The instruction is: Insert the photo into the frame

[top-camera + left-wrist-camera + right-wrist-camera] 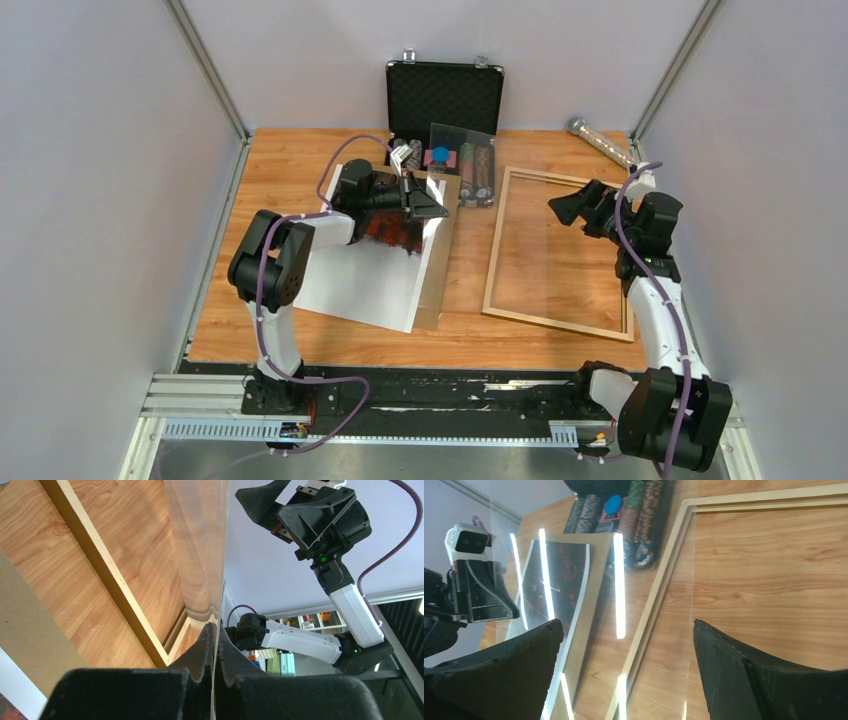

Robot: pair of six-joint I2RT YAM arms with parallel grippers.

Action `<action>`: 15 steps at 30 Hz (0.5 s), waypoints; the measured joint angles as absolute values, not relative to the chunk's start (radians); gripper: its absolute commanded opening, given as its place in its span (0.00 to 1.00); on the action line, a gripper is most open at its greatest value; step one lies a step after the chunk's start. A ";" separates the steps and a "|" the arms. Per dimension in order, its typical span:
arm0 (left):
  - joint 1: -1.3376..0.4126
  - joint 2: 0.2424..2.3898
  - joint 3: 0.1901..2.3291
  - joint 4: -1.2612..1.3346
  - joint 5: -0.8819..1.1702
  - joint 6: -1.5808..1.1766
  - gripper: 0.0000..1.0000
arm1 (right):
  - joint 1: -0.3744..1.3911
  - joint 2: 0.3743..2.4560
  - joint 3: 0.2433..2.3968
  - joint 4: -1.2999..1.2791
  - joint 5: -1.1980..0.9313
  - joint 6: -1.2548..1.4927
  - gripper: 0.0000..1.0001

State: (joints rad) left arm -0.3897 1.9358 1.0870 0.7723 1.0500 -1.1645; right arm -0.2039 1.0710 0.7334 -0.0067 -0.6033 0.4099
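The photo (pixel 365 275) lies flat on the table's left half, dark red trees at its far end, and rests on a brown backing panel (pixel 436 270). Under the right arm, on the right side of the table, lies the light wooden frame (pixel 500 250). My left gripper (pixel 437 205) is above the photo's far end, shut on the edge of a clear pane (pixel 465 160) that is held roughly level. From the left wrist, the jaws (pixel 215 630) pinch the thin pane (pixel 200 545). My right gripper (pixel 565 208) hovers open over the frame's far end, nothing between its fingers (pixel 626 625). The photo (pixel 559 575) and frame rail (pixel 664 590) show through the pane.
An open black case (pixel 445 95) with rows of poker chips (pixel 478 175) stands at the back centre, just behind the lifted pane. A silver cylinder (pixel 600 140) lies at the back right corner. Grey walls close in the table on three sides.
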 measured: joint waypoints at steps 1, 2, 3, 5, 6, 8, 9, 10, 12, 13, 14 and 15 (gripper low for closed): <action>-0.393 1.936 1.089 0.764 1.045 -1.164 0.00 | -0.210 1.069 0.733 -0.012 -0.600 0.407 1.00; -0.396 1.935 1.090 0.757 1.043 -1.163 0.00 | -0.220 1.063 0.733 -0.023 -0.593 0.398 1.00; -0.400 1.935 1.092 0.750 1.039 -1.161 0.00 | -0.230 1.056 0.733 -0.035 -0.587 0.390 1.00; -0.409 1.935 1.098 0.736 1.032 -1.160 0.00 | -0.256 1.038 0.731 -0.059 -0.575 0.377 1.00; -0.414 1.935 1.104 0.726 1.027 -1.160 0.00 | -0.267 1.031 0.731 -0.069 -0.572 0.373 1.00; -0.423 1.935 1.114 0.713 1.018 -1.159 0.00 | -0.292 1.014 0.724 -0.080 -0.563 0.360 1.00; -0.427 1.935 1.121 0.704 1.015 -1.156 0.00 | -0.302 1.008 0.722 -0.091 -0.556 0.352 1.00; -0.431 1.935 1.129 0.692 1.011 -1.152 0.00 | -0.310 1.003 0.721 -0.101 -0.549 0.344 1.00; -0.437 1.935 1.147 0.660 1.005 -1.141 0.00 | -0.327 0.998 0.720 -0.128 -0.523 0.319 0.99; -0.440 1.935 1.156 0.642 1.000 -1.135 0.00 | -0.333 0.998 0.720 -0.137 -0.513 0.308 0.99; -0.444 1.935 1.167 0.623 0.996 -1.128 0.00 | -0.339 0.998 0.720 -0.147 -0.501 0.297 0.99; -0.447 1.935 1.173 0.609 0.992 -1.122 0.00 | -0.346 0.999 0.720 -0.158 -0.494 0.287 0.99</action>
State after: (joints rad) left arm -0.4473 1.9354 1.1732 0.6094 0.9924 -1.1225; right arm -0.3462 0.9989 0.7200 -0.1577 -0.4938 0.2871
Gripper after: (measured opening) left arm 0.008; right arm 0.995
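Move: Some 18 cm below the left hand, which keeps the clear sheet pinched by its left edge, lies the empty frame, its middle about 30 cm to the right and 3 cm ahead; the photo's middle is roughly 14 cm left and 3 cm ahead. The sheet's middle is about 12 cm right of that hand. From the empty right hand, the frame's middle is about 3 cm ahead, 1 cm left and 20 cm down; the sheet's middle is 19 cm left, level fore and aft. Drawing away from the sheet's right edge with fingers kept wide open, the right hand goes about 6.5 cm right, with a little back and, late on, down, while turning some 12 degrees clockwise. The left hand keeps its pinch on the sheet and carries it about 2.5 cm right, towards the frame. ##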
